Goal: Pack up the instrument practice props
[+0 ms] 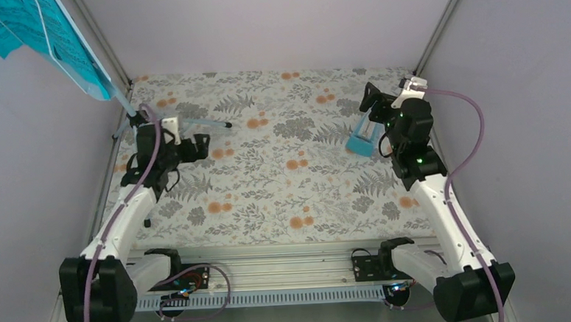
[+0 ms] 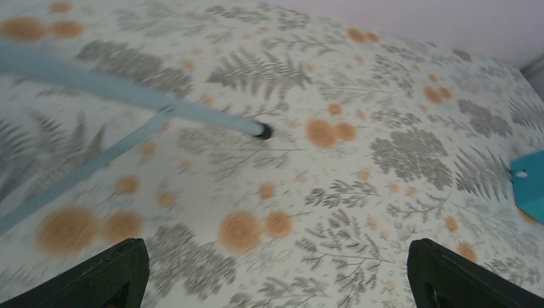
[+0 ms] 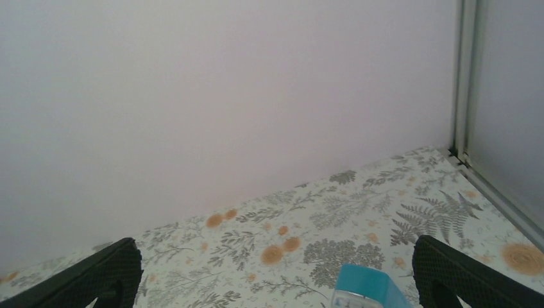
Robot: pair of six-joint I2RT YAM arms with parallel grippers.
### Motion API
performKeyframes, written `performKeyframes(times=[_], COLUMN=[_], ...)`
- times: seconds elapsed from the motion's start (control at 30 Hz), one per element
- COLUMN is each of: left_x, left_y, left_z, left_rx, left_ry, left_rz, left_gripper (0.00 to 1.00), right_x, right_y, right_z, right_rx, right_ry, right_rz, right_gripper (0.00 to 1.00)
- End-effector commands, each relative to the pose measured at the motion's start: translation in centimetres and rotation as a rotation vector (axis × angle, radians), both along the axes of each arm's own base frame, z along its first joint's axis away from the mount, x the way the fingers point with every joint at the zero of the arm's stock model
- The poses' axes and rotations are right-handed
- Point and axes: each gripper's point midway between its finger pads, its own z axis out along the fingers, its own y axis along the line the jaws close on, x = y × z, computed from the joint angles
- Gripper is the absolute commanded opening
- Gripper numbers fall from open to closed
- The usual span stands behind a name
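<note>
The pale blue music stand stands at the far left, with turquoise sheet-music pages on its desk at the top left. One thin leg reaches right across the cloth and ends in a black tip. My left gripper hovers open just in front of that leg, nothing between its fingers. The small blue metronome stands at the far right. My right gripper is open above and short of it; the metronome's top shows between the spread fingers, nearer the right one and apart from it.
A floral cloth covers the table. Pale walls close in the back and both sides, with a metal corner post at the far right. A metal rail and cables run along the near edge.
</note>
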Motion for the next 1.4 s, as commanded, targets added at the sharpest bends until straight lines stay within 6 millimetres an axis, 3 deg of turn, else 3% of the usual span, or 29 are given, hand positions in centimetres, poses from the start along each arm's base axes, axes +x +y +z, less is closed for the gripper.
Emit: performKeyframes(times=[0.0,0.23,0.33,0.47,0.57,0.73,0.83,1.13,1.37], left_x=[-1.5,-3.5,-3.7,-2.9,-1.2,1.6,2.6,6.1,7.4], left_y=[2.9,14.0,15.9,15.4,15.2,17.5,18.4,20.2,21.0], left_z=[3.7,9.5,11.9,15.3,16.1,17.2,17.8,17.2,15.1], left_rx=[-0.123,-0.067,-0.059,-0.031,-0.001,0.07,0.09,0.121,0.101], left_ry=[-0.073,-0.283,-0.38,-0.592,-0.627,-0.641,-0.668,-0.666,-0.638], left_rz=[0.067,0.335,0.342,0.24,0.152,0.161,0.173,0.141,0.144], left_gripper=[1.0,0.98,0.87,0.86,0.83,0.71,0.69,0.62,0.51], right_x=[-1.2,-2.8,-3.3,-4.0,-4.3,-4.9,-5.1,-5.2,-5.1], right_y=[1.0,2.5,3.3,4.3,4.9,5.8,6.4,6.9,7.0], right_z=[1.1,1.2,1.0,0.1,-0.2,-1.2,-1.4,-1.2,-1.7], right_rx=[-0.033,-0.024,-0.025,0.003,0.006,0.025,0.039,0.038,0.043], right_ry=[-0.032,-0.079,-0.096,-0.119,-0.118,-0.109,-0.111,-0.121,-0.115], right_rz=[0.083,0.181,0.234,0.292,0.329,0.389,0.425,0.452,0.461], right_gripper=[0.99,1.0,1.0,1.0,1.0,1.0,1.0,1.0,1.0])
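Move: From the left hand, the upright stand pole at gripping height is about 9 cm ahead, 20 cm left and 14 cm higher. The tripod hub is 9 cm ahead, 20 cm left, near hand height; the black leg tip lies 18 cm ahead, 6 cm right, 19 cm below. From the right hand, the pole is about 70 cm left, 7 cm ahead, level; the blue case is 10 cm ahead, 4 right, 27 below. Contact can't be made out yet: the left hand brings its fingers around the stand pole, swinging about 20 cm left and slightly back while rising some 14 cm, then reaching forward as they tilt up and close to about half open. The empty right hand, still wide open, eases back and left from the blue case, turning some 25 degrees counter-clockwise. ##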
